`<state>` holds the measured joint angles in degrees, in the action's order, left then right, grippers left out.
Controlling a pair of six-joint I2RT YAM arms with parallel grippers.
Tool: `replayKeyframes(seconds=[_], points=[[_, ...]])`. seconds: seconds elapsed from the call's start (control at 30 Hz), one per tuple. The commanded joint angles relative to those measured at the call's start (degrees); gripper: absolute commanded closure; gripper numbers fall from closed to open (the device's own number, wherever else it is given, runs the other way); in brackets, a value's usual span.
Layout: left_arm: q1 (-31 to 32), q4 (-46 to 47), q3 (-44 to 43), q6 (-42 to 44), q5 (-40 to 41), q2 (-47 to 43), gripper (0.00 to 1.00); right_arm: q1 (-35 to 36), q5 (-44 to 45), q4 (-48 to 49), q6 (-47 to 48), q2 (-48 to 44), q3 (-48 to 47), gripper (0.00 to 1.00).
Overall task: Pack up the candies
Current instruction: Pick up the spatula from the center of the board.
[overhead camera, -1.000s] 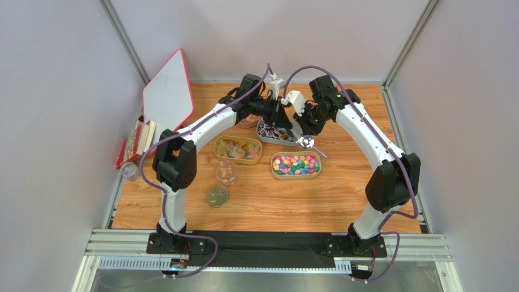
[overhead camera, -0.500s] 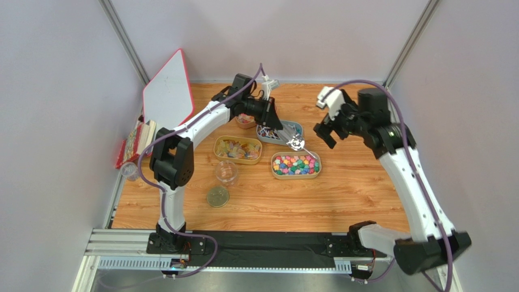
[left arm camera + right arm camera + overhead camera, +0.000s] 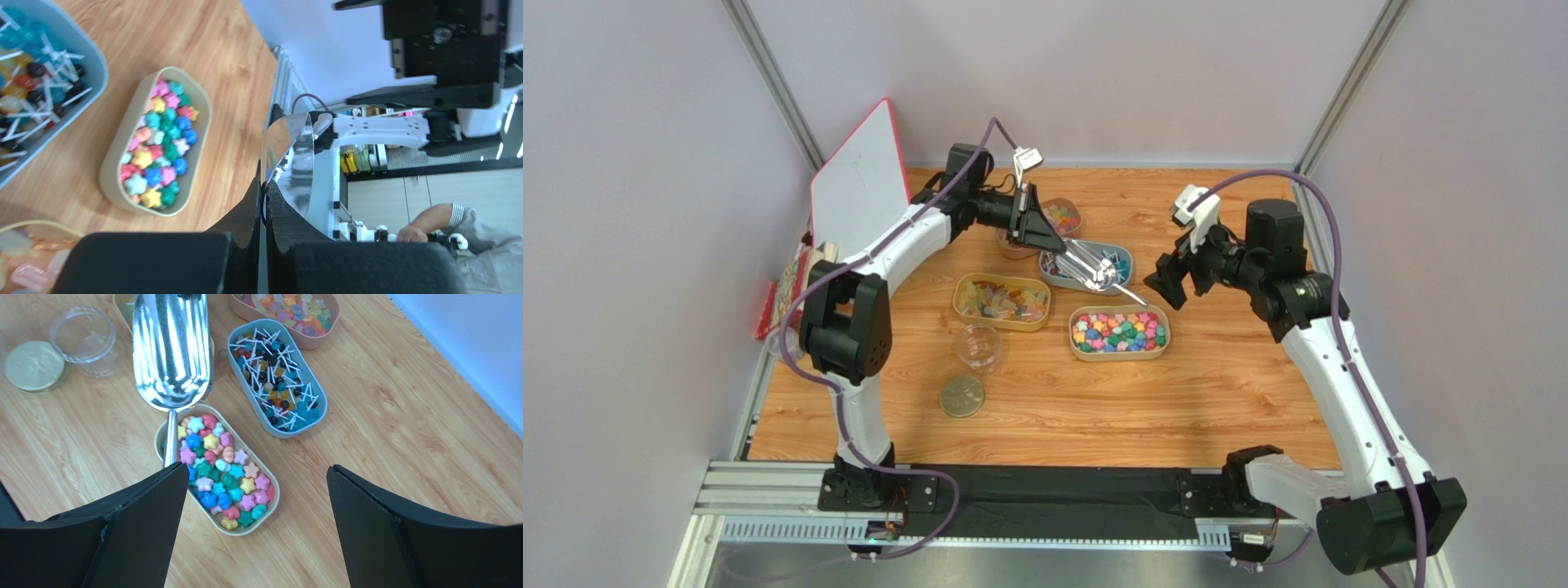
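Observation:
My left gripper is shut on a shiny metal scoop at its bowl end, above the trays. The thin handle points toward my right gripper, which hangs open and empty just right of it. Candies fill four oval trays. Bright star-shaped ones lie under the handle. Stick candies fill the blue-grey tray. Golden ones are on the left and red-orange ones at the back. No candy shows in the scoop.
A small clear jar stands open in front of the golden tray, its gold lid beside it. A red-edged white board, books and a small cup sit along the left edge.
My right gripper opened, let go of the scoop and pulled away to the right. My left gripper kept the scoop and swung it back and left over the blue-grey tray.

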<state>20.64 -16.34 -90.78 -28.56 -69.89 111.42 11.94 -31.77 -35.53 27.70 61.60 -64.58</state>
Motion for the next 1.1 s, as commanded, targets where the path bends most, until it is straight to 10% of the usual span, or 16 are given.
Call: replayKeyframes(seconds=[0.0,0.5,1.07], points=[[0.2,7.3,-0.4,-7.2,-6.8,-6.6,1.0,1.0,-5.3,3.1,-4.9,1.8,-6.9,0.13],[-0.1,8.5,0.9,-7.8,-6.5,-5.3,1.0,4.1,-11.2,1.5,-4.3,-1.6,-5.7,0.23],[-0.2,6.8,-1.6,-5.7,-3.9,-4.5,1.0,12.5,4.5,6.3,-0.2,-3.1,2.3,0.35]])
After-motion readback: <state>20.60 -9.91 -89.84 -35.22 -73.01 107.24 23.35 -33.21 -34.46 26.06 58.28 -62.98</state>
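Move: The spatula's handle hangs free some 6 cm left of the right hand, 3 cm back and about 4 cm lower; its bowl is already pinched in the left hand, from which the handle lies about 11 cm right and 8 cm back, nearly level. On the table, 22 cm below the right hand, the star-candy tray lies 8 cm left and 1 cm back, the lollipop tray 13 cm left and 11 cm ahead. The spatula is lifted some 4 cm, almost straight up, by the left hand, which keeps its shut grip on the bowl. The right hand closes in on the handle, going about 5 cm left while rising, then also 5 cm back, and finally sinking about 3 cm; it swings some 10 degrees counter-clockwise and narrows its open fingers to straddle the handle. ##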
